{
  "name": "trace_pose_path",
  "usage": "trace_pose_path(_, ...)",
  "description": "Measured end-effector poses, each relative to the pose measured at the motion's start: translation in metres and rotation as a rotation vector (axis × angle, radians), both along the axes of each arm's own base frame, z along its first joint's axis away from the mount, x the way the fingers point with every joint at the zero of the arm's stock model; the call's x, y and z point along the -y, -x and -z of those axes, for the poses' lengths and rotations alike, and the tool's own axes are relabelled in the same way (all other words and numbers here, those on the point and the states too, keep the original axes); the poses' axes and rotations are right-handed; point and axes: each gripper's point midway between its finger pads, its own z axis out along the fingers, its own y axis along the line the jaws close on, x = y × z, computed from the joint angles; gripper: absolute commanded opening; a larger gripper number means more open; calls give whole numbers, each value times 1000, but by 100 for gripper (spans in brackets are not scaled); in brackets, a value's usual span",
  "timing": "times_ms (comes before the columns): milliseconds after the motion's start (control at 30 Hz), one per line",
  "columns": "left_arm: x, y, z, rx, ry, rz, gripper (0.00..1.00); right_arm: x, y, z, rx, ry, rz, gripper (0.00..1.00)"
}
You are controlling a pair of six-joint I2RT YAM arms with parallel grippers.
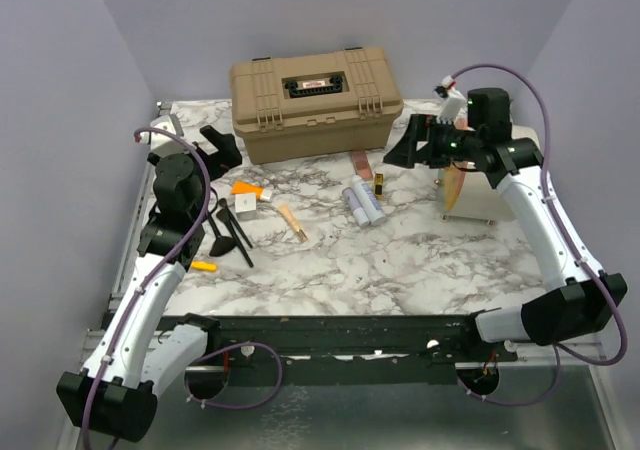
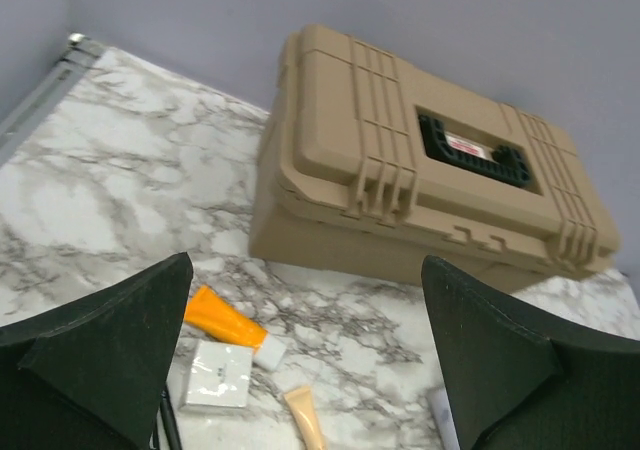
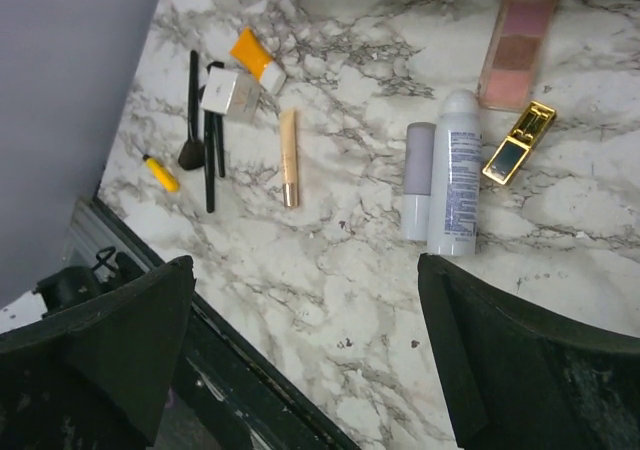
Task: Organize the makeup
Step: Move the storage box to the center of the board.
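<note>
The makeup lies scattered on the marble table in front of the tan hard case (image 1: 315, 100). At the left are an orange tube (image 1: 247, 188), a white box (image 1: 245, 203), a tan tube (image 1: 292, 222), black brushes (image 1: 232, 232) and a yellow pencil (image 1: 203, 265). In the middle lie two pale tubes (image 1: 362, 202), a pink palette (image 1: 360, 162) and a gold compact (image 1: 379, 182). My left gripper (image 1: 222, 146) hangs open above the orange tube (image 2: 225, 317), holding nothing. My right gripper (image 1: 405, 142) is open and empty, right of the pale tubes (image 3: 455, 170).
A cream-and-orange pouch (image 1: 470, 192) stands at the right, under my right arm. The closed tan case (image 2: 430, 170) fills the back middle. Walls close in behind and on both sides. A dark rail (image 3: 230, 360) runs along the table's near edge.
</note>
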Motion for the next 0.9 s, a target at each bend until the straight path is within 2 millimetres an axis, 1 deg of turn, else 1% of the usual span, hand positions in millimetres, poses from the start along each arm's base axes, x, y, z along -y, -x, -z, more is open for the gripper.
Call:
trace_pose_path(33,5,1,-2,6,2,29,99,-8,2,2,1,23,-13,100)
trace_pose_path(100,20,0,-4,16,8,116,99,-19,2,6,11,104,-2,100)
trace_pose_path(133,26,0,-3,12,9,146,99,-21,-2,8,29,164,24,100)
trace_pose_path(200,38,-2,3,-6,12,210,99,-16,-12,6,91,278,106,100)
trace_pose_path(233,44,-3,6,-15,13,241,99,-11,-16,4,122,324,146,100)
trace_pose_path(267,50,-4,10,-28,10,273,99,-3,-20,1,154,366,200,100)
trace_pose_path(300,53,-5,12,-36,8,294,99,11,-26,-5,198,413,266,100)
trace_pose_path(400,66,-5,18,-57,6,362,99,46,-36,-29,309,496,424,100)
trace_pose_path(467,75,-7,18,-65,10,411,99,62,-43,-48,371,525,513,100)
trace_pose_path(500,79,-7,18,-67,12,431,99,68,-47,-55,395,537,549,100)
trace_pose_path(567,85,-7,18,-71,17,468,99,73,-57,-65,423,559,588,100)
trace_pose_path(633,90,-6,19,-76,23,494,99,71,-69,-68,426,572,600,100)
trace_pose_path(700,93,-4,19,-76,30,512,99,65,-83,-67,417,578,595,100)
trace_pose_path(767,95,-3,18,-76,38,523,99,60,-93,-59,398,583,580,100)
trace_pose_path(900,97,0,15,-68,47,536,99,52,-99,-35,336,595,539,100)
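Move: The storage box (tan case) has its middle about 36 cm ahead, 19 cm right and 22 cm below the left hand; the orange tube lies some 16 cm straight ahead of that hand on the table. From the right hand the box is about 36 cm ahead, 20 cm left, 19 cm down; the spray bottles are 15 cm ahead, 7 cm left, the blush palette 26 ahead, 8 left, and the striped drum 13 ahead, 24 right. The storage box is only approached, both grippers wide open and empty. The right hand swings rightward and up from a brief drift left, advances about 10 cm towards the gap between box and drum, then sinks a little, its wrist rolling and coming round clockwise from leftward to straight ahead. The left hand sweeps 10 cm right before the box, turning some 30 degrees clockwise. ##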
